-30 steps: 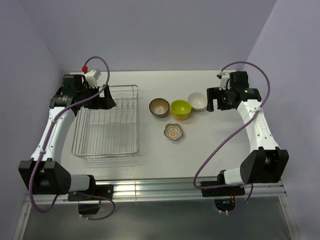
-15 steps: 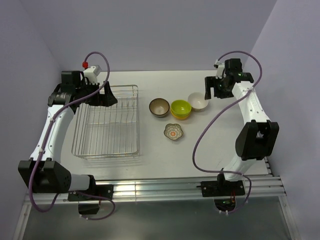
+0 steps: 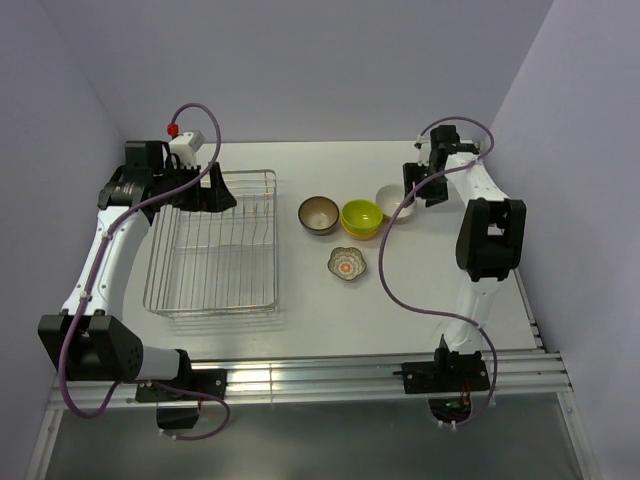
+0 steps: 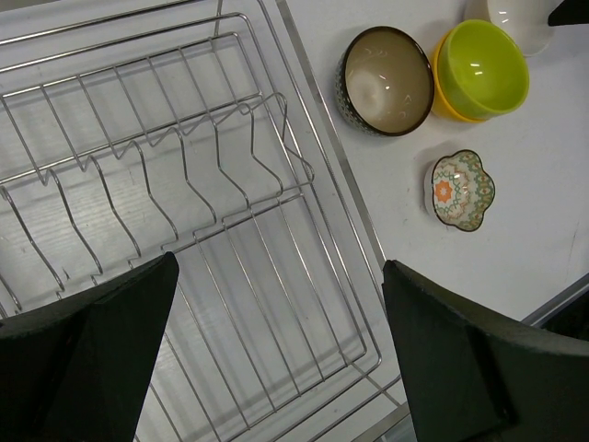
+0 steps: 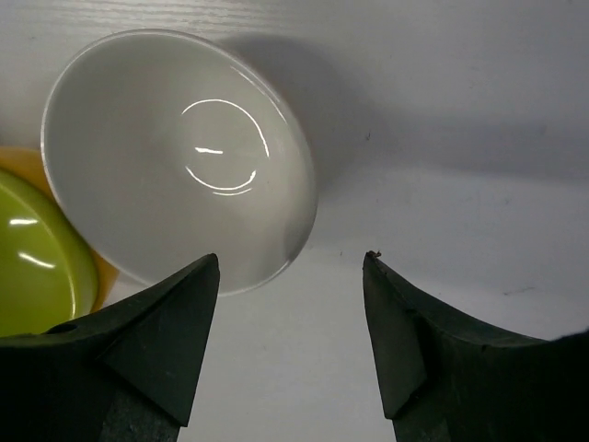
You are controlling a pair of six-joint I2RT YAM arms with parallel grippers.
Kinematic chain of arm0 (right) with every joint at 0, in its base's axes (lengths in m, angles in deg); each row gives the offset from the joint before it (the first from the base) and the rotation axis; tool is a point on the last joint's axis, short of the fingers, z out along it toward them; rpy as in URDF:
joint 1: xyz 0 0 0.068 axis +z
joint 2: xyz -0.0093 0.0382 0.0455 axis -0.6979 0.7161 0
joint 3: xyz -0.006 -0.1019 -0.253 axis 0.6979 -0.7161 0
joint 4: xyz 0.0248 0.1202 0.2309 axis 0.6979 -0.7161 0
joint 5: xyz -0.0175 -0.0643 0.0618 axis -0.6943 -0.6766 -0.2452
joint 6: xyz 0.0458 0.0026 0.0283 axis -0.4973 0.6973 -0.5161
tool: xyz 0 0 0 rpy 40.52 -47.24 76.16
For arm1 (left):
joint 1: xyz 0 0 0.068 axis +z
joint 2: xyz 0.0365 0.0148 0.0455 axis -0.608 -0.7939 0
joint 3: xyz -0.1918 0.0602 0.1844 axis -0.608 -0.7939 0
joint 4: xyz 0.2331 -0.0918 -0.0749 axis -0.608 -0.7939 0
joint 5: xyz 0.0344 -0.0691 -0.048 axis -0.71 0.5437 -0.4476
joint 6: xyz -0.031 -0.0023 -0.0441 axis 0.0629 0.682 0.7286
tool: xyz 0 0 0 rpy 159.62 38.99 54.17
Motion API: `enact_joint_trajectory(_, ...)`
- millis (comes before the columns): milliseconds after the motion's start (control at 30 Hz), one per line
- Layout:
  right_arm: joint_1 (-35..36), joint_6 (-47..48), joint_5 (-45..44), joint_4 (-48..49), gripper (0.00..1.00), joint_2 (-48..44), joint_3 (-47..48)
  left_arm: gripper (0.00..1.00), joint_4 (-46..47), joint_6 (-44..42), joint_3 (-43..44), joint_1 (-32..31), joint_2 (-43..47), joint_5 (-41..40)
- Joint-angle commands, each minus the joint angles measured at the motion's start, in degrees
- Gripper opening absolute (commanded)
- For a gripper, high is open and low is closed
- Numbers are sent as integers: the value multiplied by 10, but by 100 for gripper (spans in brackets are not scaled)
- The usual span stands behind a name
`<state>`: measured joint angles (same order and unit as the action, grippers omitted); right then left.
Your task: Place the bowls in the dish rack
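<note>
The dish rack [image 3: 276,240] [image 4: 324,115] lies on the left of the table with nothing in it. A brown bowl [image 3: 318,214] [image 4: 386,81], a lime-green bowl [image 3: 361,215] [image 4: 481,66] nested in an orange bowl [image 4: 448,103] [image 5: 107,273], and a white bowl [image 3: 393,203] [image 5: 179,157] stand in a row to its right. The small patterned bowl [image 3: 346,263] [image 4: 463,191] sits in front of them. My right gripper [image 3: 411,191] [image 5: 292,256] hangs open over the white bowl's right rim, holding nothing. My left gripper [image 3: 219,195] [image 4: 281,265] is wide open above the rack's far end.
The side walls stand close to both arms. The table's near edge and a metal rail [image 3: 330,378] run in front of the rack. The right arm's purple cable [image 3: 400,290] loops over the table right of the patterned bowl.
The right arm has swung in from the right and turned over the white bowl, and its jaws have narrowed somewhat. The left gripper has stayed over the rack's far end.
</note>
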<state>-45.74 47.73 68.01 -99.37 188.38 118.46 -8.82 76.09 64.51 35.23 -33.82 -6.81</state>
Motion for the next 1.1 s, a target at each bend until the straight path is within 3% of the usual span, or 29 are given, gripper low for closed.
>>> enact_joint_trajectory(0,2,-11,11,27,70,19,33,100,10,-8,25,1,0,11)
enact_joint_trajectory(567,-14,-49,7,76,54,82,22,100,12,-3,21,1,-8,6)
enact_joint_trajectory(800,-37,-70,34,90,41,75,13,99,15,2,19,1,-9,8)
enact_joint_trajectory(933,-43,-67,49,86,29,75,12,100,14,3,20,1,-10,11)
enact_joint_trajectory(1067,-51,-69,65,85,27,74,13,99,12,3,23,1,-11,11)
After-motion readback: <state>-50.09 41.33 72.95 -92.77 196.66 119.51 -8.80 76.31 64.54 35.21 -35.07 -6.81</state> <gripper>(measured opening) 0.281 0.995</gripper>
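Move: The white bowl's middle lies about 4 cm ahead of the right hand, 4 cm to its left and 7 cm below. The green bowl, nested in the yellow one, is some 13 cm left and level with the hand; the brown bowl is about 24 cm left, also level. From the idle left hand the white bowl is roughly 41 cm right, 14 cm ahead and 22 cm lower. The right hand sinks about 5 cm, edging forward, then shifts right while its fingers close around the white bowl's rim. ##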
